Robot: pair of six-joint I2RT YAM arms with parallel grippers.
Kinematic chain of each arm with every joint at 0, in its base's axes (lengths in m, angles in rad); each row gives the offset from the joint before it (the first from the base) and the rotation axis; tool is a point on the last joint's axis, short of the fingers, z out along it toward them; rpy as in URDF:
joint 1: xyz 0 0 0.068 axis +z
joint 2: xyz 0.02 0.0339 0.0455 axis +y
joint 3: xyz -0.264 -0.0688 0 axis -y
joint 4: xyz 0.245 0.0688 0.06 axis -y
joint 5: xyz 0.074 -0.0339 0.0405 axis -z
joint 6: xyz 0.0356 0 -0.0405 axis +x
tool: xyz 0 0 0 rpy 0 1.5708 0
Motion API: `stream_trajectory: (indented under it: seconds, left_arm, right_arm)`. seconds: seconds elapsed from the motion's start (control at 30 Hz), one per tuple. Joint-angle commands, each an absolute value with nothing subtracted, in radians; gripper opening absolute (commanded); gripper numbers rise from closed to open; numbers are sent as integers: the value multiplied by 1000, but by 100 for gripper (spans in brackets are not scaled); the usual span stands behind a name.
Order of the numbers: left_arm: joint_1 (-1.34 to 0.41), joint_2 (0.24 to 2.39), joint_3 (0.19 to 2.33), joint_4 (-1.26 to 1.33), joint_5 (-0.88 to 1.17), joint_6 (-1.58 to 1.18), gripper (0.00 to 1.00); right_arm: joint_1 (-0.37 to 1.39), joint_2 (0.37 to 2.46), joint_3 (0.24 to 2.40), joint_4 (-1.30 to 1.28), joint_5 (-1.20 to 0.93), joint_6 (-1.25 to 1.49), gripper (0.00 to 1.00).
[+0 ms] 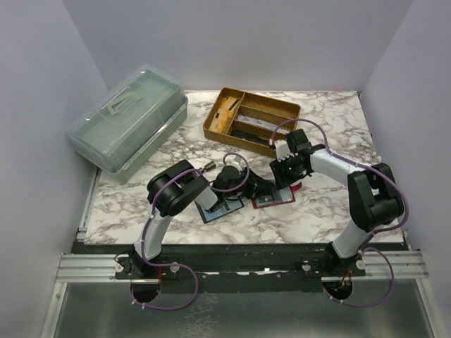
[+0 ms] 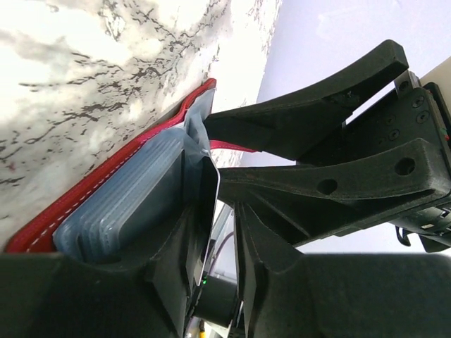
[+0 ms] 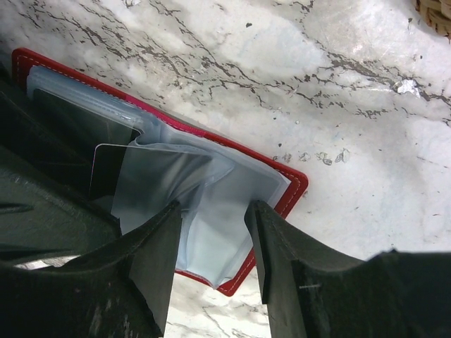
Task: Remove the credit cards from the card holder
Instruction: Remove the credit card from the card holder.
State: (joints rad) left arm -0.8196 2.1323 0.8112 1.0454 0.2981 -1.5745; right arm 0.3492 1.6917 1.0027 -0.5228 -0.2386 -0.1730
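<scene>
The red card holder point(image 1: 268, 202) lies open on the marble, its clear sleeves point(image 3: 211, 190) fanned upward. A dark credit card point(image 3: 106, 169) with a pale edge sticks out of one sleeve. In the left wrist view that card point(image 2: 210, 190) stands edge-on against one finger of my left gripper point(image 2: 224, 225); a gap shows between it and the other finger. More clear sleeves point(image 2: 120, 211) sit stacked in the holder point(image 2: 106, 176). My right gripper point(image 3: 215, 211) is open, its fingertips resting on the loose sleeves near the holder's red rim point(image 3: 292, 186).
A clear box with a green lid point(image 1: 130, 120) stands at the back left. A wooden divided tray point(image 1: 250, 116) sits at the back centre. A flat blue-grey wallet point(image 1: 222, 209) lies under my left arm, and a small dark object point(image 1: 209, 167) beside it. Walls enclose the table.
</scene>
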Motion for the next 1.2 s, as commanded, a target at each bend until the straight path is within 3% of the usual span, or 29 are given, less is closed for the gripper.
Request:
stream_trajectory:
  seconds: [0.0,0.3,0.8,1.17]
  left_arm:
    - [-824,2173,782,955,272,-1570,26]
    - [-824,2167,773,947,273,-1562,3]
    - [-818,2120,758,901,283,-1531,2]
    - [-813,2042,801,634,296,-1463,0]
  right_arm:
    - [357,1741,965,-508,-314,-158,52]
    - [319,1672,952,-503,-285,-165,55]
    - [202,1586,936,-505,-352,-170,52]
    - [184,1549,980,-571,-645,-229,49]
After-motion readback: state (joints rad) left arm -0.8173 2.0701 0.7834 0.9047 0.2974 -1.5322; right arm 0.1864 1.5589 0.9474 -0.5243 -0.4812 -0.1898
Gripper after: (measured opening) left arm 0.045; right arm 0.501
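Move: The card stands half raised in its clear sleeve, between the left fingertips; its middle is about 2 cm ahead of that hand, 2 cm to its right and 1 cm lower. The open red card holder's middle is 1 cm right of the left hand, level fore-and-aft, 3 cm below; the black card holder lies some 22 cm left and 5 cm back, the tray 30 cm ahead and 8 cm left. From the right hand the card is about 4 cm left, 1 cm below. The left fingers shut on the edge of the card, pinching it as the hand sinks about 1 cm, hold there, then draw some 1 cm left and slightly back. The right fingers, still half open, come free of the sleeve: that hand slides about 3.5 cm right, away from the card, then rises about as far, swinging 2 cm back left and tilting its left side up. ##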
